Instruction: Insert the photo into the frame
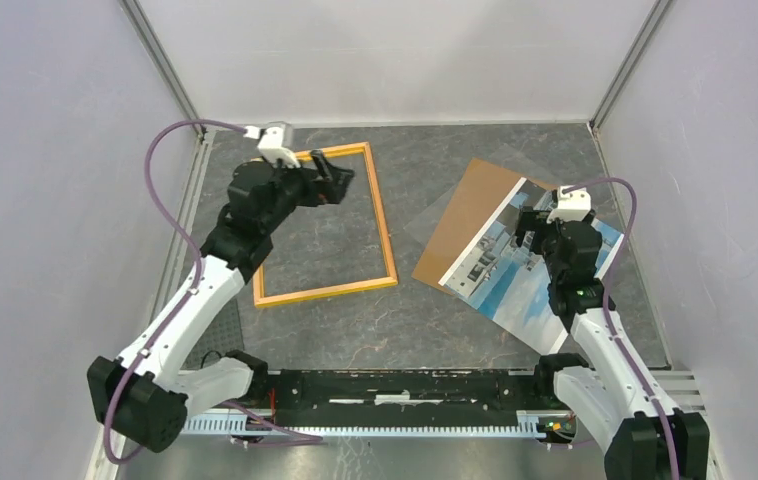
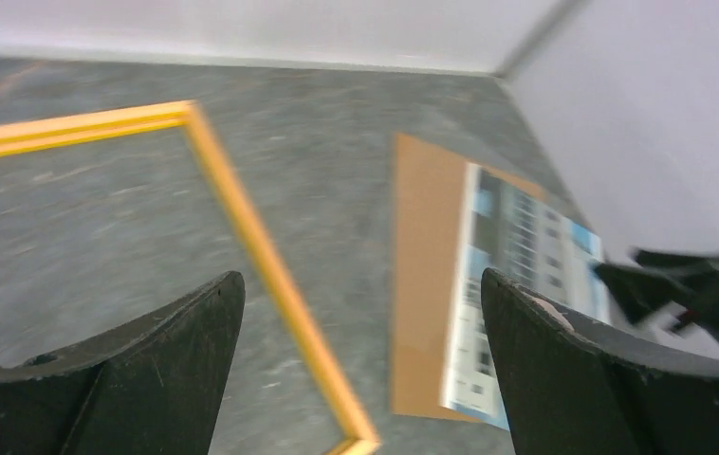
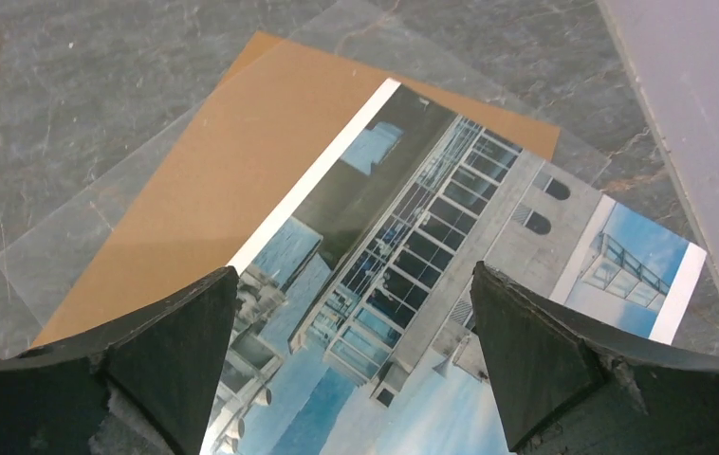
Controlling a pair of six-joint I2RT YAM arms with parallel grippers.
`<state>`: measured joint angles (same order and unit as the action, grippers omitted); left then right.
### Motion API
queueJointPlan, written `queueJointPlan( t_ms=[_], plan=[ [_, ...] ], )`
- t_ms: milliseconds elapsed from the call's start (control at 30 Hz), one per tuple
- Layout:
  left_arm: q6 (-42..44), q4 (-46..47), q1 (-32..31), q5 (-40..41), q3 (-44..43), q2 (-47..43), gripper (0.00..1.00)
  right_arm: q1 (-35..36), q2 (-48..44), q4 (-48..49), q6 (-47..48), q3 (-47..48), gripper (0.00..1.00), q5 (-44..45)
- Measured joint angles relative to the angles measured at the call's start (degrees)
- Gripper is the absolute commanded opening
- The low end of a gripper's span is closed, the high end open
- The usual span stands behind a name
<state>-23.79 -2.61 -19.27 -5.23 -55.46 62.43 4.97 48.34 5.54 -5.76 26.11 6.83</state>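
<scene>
The orange-yellow frame [image 1: 325, 225] lies flat at the left of the table, and also shows in the left wrist view [image 2: 242, 227]. My left gripper [image 1: 340, 183] hovers over the frame's far part, open and empty. The photo [image 1: 520, 275], picture side up, lies at the right and partly overlaps a brown backing panel [image 1: 465, 220]. It fills the right wrist view [image 3: 413, 284] and appears blurred in the left wrist view [image 2: 517, 265]. My right gripper [image 1: 530, 230] is above the photo, open and empty.
A clear sheet [image 3: 71, 246] lies on top of the brown panel [image 3: 223, 180] and sticks out past its edges. White enclosure walls stand close at the left, back and right [image 1: 715, 150]. The arm bases and a black rail [image 1: 405, 385] are at the near edge.
</scene>
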Motion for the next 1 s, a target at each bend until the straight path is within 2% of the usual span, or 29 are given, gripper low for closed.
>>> queueJointPlan(
  t_ms=[167,367,533,667,800,1000],
  plan=[
    [-0.3,0.5,-12.8,2.7,-4.9,4.7,1.00,0.1,-0.3,1.5,-1.5,0.0,0.98,3.2],
    [-0.3,-2.1,-21.2,7.8,-12.0,20.6,1.00,0.1,3.0,-0.9,-4.1,0.1,0.98,4.1],
    [-0.5,-4.7,-23.0,9.0,-18.6,32.8,0.98,0.2,4.3,-3.0,-6.9,0.1,0.98,4.4],
    [-0.8,-5.3,-23.0,5.1,-26.8,42.8,0.97,0.2,5.2,-3.3,-9.1,0.0,0.98,3.2],
    [-1.5,-5.1,-22.9,0.6,-31.0,48.9,0.98,-0.9,6.1,-2.6,-10.9,-1.4,0.98,-1.6],
    [-1.2,-10.8,-23.0,1.3,-39.8,55.8,1.00,-5.7,9.4,0.3,-13.0,-4.0,0.96,-12.4]
  ],
)
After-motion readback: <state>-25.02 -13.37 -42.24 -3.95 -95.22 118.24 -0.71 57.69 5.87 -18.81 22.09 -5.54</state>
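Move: The left hand, high over the empty frame, has the photo's middle about 46 cm to its right, 4 cm back and 30 cm below. At that level, the bare strip of brown board lies some 30 cm right and 3 cm ahead, the frame's middle about 5 cm left and 4 cm ahead. From the right hand the photo's middle is about 5 cm right, 2 cm back and 16 cm down, the brown strip 12 cm left and 6 cm ahead. Sweeping right some 25 cm off the frame, the left hand rises briefly, then sinks to 17 cm below its starting height, easing about 5 cm forward towards the brown board and photo while tipping down and turning clockwise. The right hand lowers about 8 cm over the photo, tipping down and rolling its left side up. Both grippers stay wide open. ##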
